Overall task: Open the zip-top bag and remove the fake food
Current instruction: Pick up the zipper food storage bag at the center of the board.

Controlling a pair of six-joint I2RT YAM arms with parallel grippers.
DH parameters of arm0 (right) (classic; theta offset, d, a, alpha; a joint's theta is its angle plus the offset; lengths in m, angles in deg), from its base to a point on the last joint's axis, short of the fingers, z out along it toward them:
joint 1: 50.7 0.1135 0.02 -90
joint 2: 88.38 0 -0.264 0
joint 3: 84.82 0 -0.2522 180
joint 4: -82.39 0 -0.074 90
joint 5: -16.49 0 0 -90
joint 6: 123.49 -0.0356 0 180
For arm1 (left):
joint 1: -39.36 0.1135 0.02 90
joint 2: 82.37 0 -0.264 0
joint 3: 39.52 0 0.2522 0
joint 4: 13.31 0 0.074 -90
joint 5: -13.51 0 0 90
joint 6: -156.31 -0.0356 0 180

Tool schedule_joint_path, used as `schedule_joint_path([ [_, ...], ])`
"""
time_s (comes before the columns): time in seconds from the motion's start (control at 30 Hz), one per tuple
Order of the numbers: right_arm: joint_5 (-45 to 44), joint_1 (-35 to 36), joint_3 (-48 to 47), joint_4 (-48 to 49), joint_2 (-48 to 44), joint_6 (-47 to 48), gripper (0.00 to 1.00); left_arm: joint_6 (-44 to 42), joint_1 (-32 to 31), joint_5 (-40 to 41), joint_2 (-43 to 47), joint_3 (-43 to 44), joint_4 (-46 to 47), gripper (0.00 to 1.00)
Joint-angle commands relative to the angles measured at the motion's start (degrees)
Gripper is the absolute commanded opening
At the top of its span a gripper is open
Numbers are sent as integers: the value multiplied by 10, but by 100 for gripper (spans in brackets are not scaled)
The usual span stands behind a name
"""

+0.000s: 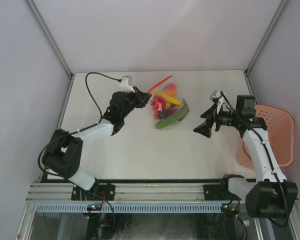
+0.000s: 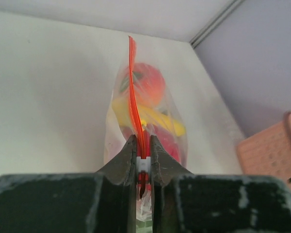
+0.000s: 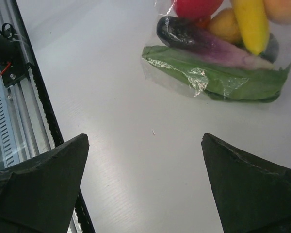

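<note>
The clear zip-top bag (image 1: pixel 171 112) is held up at the table's back middle with its red-orange zip strip (image 1: pixel 160 83) sticking up and back. Inside it show a red round piece (image 1: pixel 158 104), a yellow piece (image 1: pixel 168 97), an orange piece (image 1: pixel 171 89), a dark purple one (image 3: pixel 194 38) and a long green one (image 1: pixel 174 119). My left gripper (image 1: pixel 142 97) is shut on the bag's white zip slider (image 2: pixel 143 164), with the strip (image 2: pixel 134 87) rising ahead of it. My right gripper (image 1: pixel 206 121) is open and empty, right of the bag; its view shows the bag (image 3: pixel 218 53) ahead.
A pink perforated basket (image 1: pixel 277 135) stands at the table's right edge, behind my right arm; its corner shows in the left wrist view (image 2: pixel 271 155). Grey walls close in the back and both sides. The rail (image 3: pixel 19 97) runs along the near edge.
</note>
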Motion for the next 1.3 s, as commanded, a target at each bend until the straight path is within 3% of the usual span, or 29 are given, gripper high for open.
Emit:
schedule_joint_path([
  [0.0,84,0,-3,-5,-37,63,99,-211,1,-66,78,54,-124,0],
  [0.07,98,12,-12,3,-47,91,99,-279,1,-85,107,73,-176,0],
  [0.2,167,34,-39,-49,-44,273,99,-420,1,-144,152,113,-286,0],
  [0.4,190,74,-124,-101,35,347,97,-571,1,-228,216,114,-411,0],
  [0.57,158,131,-173,-96,99,340,87,-636,-1,-275,288,46,-384,0],
  [0.7,116,174,-191,-34,120,261,78,-668,-17,-275,313,14,-398,0],
  [0.97,53,244,-182,87,130,171,77,-729,-63,-291,296,12,-460,0],
  [1.1,60,251,-196,114,170,187,79,-735,-75,-288,287,19,-477,0],
  [1.27,35,277,-230,90,232,233,74,-741,-95,-293,289,19,-484,0],
])
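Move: The left hand still pinches the near end of the bag's red zip; the zip's free end lies some 11 cm ahead of it, 14 cm right and 5 cm lower. From the open right hand that end is about 28 cm ahead, 18 cm left and 5 cm down, with the peach 24 cm ahead, 19 cm left, and the green leaf 8 cm ahead, 18 cm left, both roughly 10 cm below. Still-pinching left hand draws the bag back about 17 cm; right reaches 14 cm left towards the zip's free end. ##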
